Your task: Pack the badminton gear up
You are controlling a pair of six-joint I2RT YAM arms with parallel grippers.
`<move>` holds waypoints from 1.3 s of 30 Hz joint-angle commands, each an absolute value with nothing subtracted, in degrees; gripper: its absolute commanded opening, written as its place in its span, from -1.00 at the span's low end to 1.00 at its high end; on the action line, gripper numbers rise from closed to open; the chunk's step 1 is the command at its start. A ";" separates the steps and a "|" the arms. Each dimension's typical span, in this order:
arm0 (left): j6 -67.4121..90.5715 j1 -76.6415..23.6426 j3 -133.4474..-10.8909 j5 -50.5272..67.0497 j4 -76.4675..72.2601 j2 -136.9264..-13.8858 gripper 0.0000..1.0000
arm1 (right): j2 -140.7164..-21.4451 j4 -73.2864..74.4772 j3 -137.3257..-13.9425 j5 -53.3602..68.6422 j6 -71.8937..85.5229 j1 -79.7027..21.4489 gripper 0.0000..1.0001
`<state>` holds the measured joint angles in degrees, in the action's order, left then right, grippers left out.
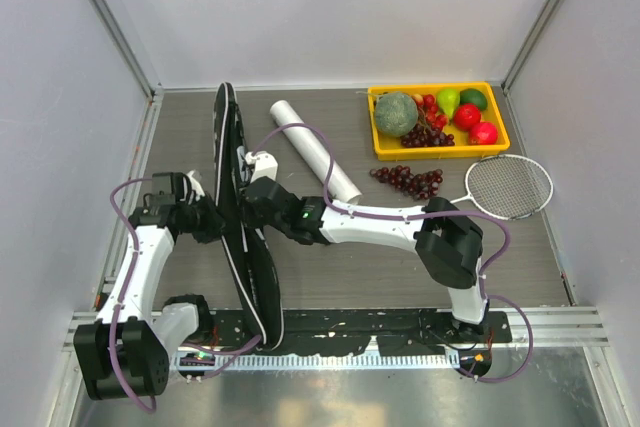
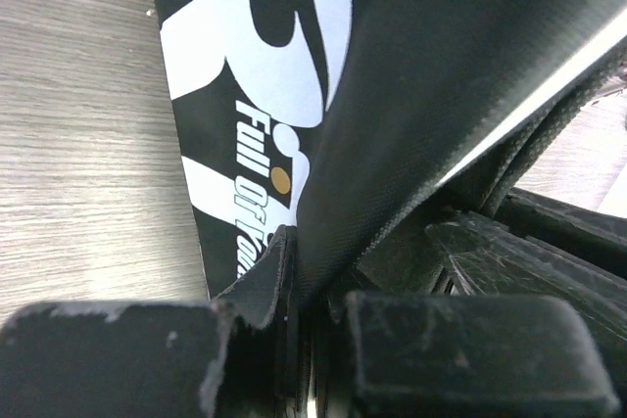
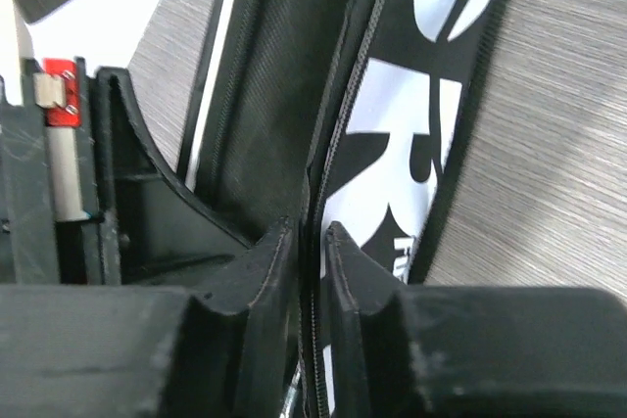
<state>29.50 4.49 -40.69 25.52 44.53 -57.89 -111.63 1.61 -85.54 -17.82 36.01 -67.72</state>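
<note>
The black bag (image 1: 243,247) with white lettering stands on its edge on the table between my two arms. From the left, my left gripper (image 1: 222,219) is shut on a fold of the bag's fabric (image 2: 411,75), pinched between its pads (image 2: 294,340). My right gripper (image 1: 252,197) reaches in from the right. Its jaws (image 3: 312,242) stand a crack apart with the bag's zipper edge (image 3: 338,124) running between them and a thin gap beside one pad. A long white tube (image 1: 315,150) lies to the right of the bag. One silver-headed racket (image 1: 508,187) lies at the right.
A yellow tray (image 1: 372,127) of fruit sits at the back right. A dark red grape bunch (image 1: 408,180) lies on the table in front of it. Grey walls close the table on the left, back and right.
</note>
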 commanded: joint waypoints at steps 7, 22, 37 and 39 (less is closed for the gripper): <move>28.48 5.27 -40.34 26.63 39.55 -55.37 -1.00 | -96.35 4.57 -78.06 -18.01 40.86 -66.80 -0.03; 28.13 5.27 -39.82 29.00 38.85 -53.09 -1.00 | -75.24 45.06 -58.01 -39.27 96.13 -65.22 0.12; 28.39 5.36 -39.37 31.29 37.97 -53.00 -1.00 | -79.53 50.36 -54.58 -30.69 102.22 -44.31 0.26; 28.30 5.27 -39.38 31.46 37.88 -53.00 -1.00 | -81.02 50.36 -54.93 -27.88 102.04 -41.58 0.26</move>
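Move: The right hand still has the bag's edge between its fingers. The racket handle lies about 28 cm to its right, 8 cm back and some 15 cm below. The white tube's middle is roughly 17 cm right and 14 cm ahead, the loose grapes some 43 cm right and 6 cm ahead. The left hand grips the bag's other edge; that handle lies about 34 cm to its right and 4 cm back. Right fingers open off the bag's edge, then the hand swings about 35 cm right towards the racket handle, turning clockwise. ##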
